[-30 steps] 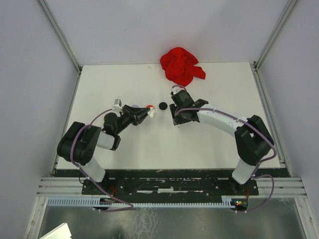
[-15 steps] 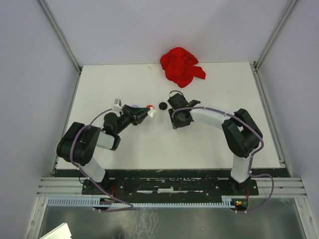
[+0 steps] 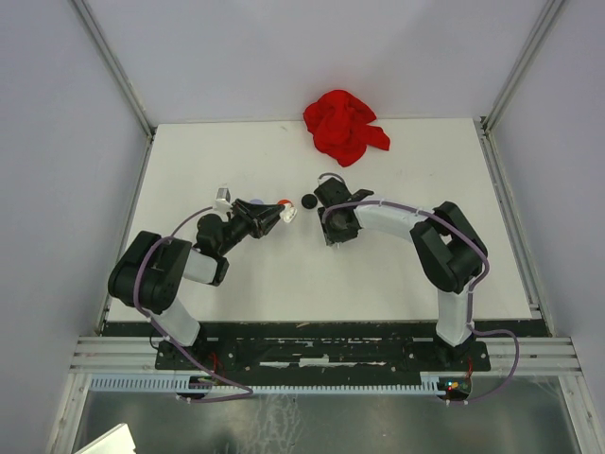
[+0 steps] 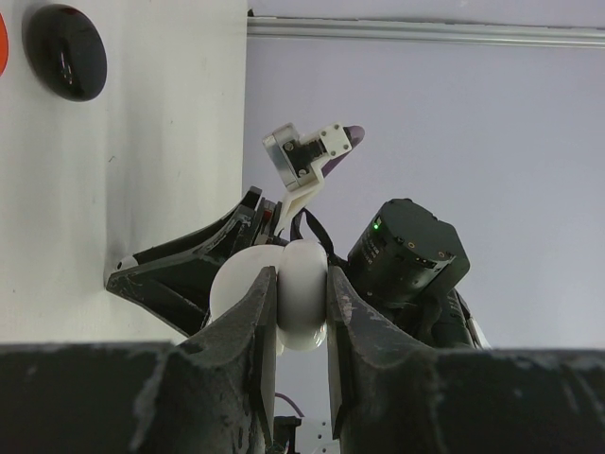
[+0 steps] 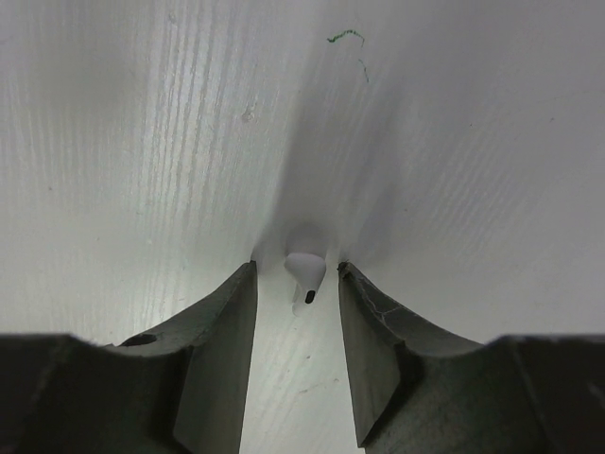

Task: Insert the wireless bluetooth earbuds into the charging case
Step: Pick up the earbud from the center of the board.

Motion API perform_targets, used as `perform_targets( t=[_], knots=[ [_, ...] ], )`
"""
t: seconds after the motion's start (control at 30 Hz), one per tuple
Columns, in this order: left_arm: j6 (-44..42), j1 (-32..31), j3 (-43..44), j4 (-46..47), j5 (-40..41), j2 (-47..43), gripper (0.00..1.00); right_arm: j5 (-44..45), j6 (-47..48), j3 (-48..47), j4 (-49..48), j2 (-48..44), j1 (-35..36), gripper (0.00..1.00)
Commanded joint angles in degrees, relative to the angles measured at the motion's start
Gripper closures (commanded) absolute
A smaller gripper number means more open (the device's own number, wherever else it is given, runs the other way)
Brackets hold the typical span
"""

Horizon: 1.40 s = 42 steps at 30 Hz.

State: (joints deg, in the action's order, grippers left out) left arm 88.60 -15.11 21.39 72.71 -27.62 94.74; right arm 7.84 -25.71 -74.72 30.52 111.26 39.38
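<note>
A small white stemmed earbud (image 5: 305, 269) lies on the white table. My right gripper (image 5: 296, 271) stands over it, open, one finger on each side and neither touching it. From above, the right gripper (image 3: 332, 230) points straight down near the table's middle and hides the earbud. My left gripper (image 4: 301, 276) is shut on the white rounded charging case (image 4: 304, 301) and holds it off the table. In the top view the left gripper (image 3: 275, 217) and case (image 3: 289, 214) sit just left of the right gripper.
A black round disc (image 3: 307, 200) lies between the two grippers; it also shows as the black disc (image 4: 65, 52). A small red thing (image 3: 284, 202) sits beside the case. A crumpled red cloth (image 3: 342, 126) lies at the table's far edge. Walls close in left and right.
The right arm's elbow has swung left and folded in, and its gripper has come down closer to the table. The left arm and the case have not moved.
</note>
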Motion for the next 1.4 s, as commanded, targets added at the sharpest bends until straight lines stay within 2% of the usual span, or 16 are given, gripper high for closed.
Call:
perform_targets(
  t=[0.0, 0.37, 0.67, 0.8, 0.87, 1.2, 1.37],
  knots=[
    [-1.7, 0.5, 0.7, 4.4, -1.1, 0.6, 0.97, 1.5, -0.3, -2.9, -0.6, 0.8, 0.0, 0.53],
    [-1.3, 0.9, 0.4, 5.5, -1.4, 1.5, 0.97, 1.7, -0.5, -3.2, 0.1, 1.7, 0.0, 0.62],
    [-1.1, 1.0, 0.1, 6.0, -1.5, 1.7, 0.97, 1.8, -0.7, -3.0, 0.4, 2.1, -0.6, 0.73],
    [-1.2, 1.0, 0.0, 6.0, -1.5, 1.6, 0.97, 2.2, -0.3, -2.6, 0.2, 1.8, -0.9, 0.85],
    [-1.3, 1.0, -0.1, 6.0, -1.5, 1.6, 0.97, 2.5, 0.3, -2.1, -0.6, 0.9, -0.9, 0.95],
    [-1.7, 0.9, -0.1, 4.5, -0.9, 1.2, 0.97, 4.6, 5.1, 5.4, -12.9, -13.6, -0.9, 0.98],
    [0.2, 0.7, 0.6, 4.3, -1.0, 2.3, 0.97, 0.5, 7.7, 15.2, -28.5, -23.2, -0.9, 0.99]
  ],
)
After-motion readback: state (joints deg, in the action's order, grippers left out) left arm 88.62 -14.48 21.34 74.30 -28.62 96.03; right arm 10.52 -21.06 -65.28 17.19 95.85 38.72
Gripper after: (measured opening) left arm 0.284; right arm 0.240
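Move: The white earbud lies on the board between the right hand's open fingertips, about 1 cm ahead, level with them. From that hand the black case is some 10 cm ahead and 6 cm left, the orange case 10 cm ahead and 11 cm left. The white case, in the left hand, is about 3 cm ahead, 10 cm left and 14 cm up. From the left hand the earbud lies 3 cm back, 10 cm right and 14 cm down. The right hand eases forward, pinches the earbud and lifts it about 8 cm, tilting some 20 degrees. ##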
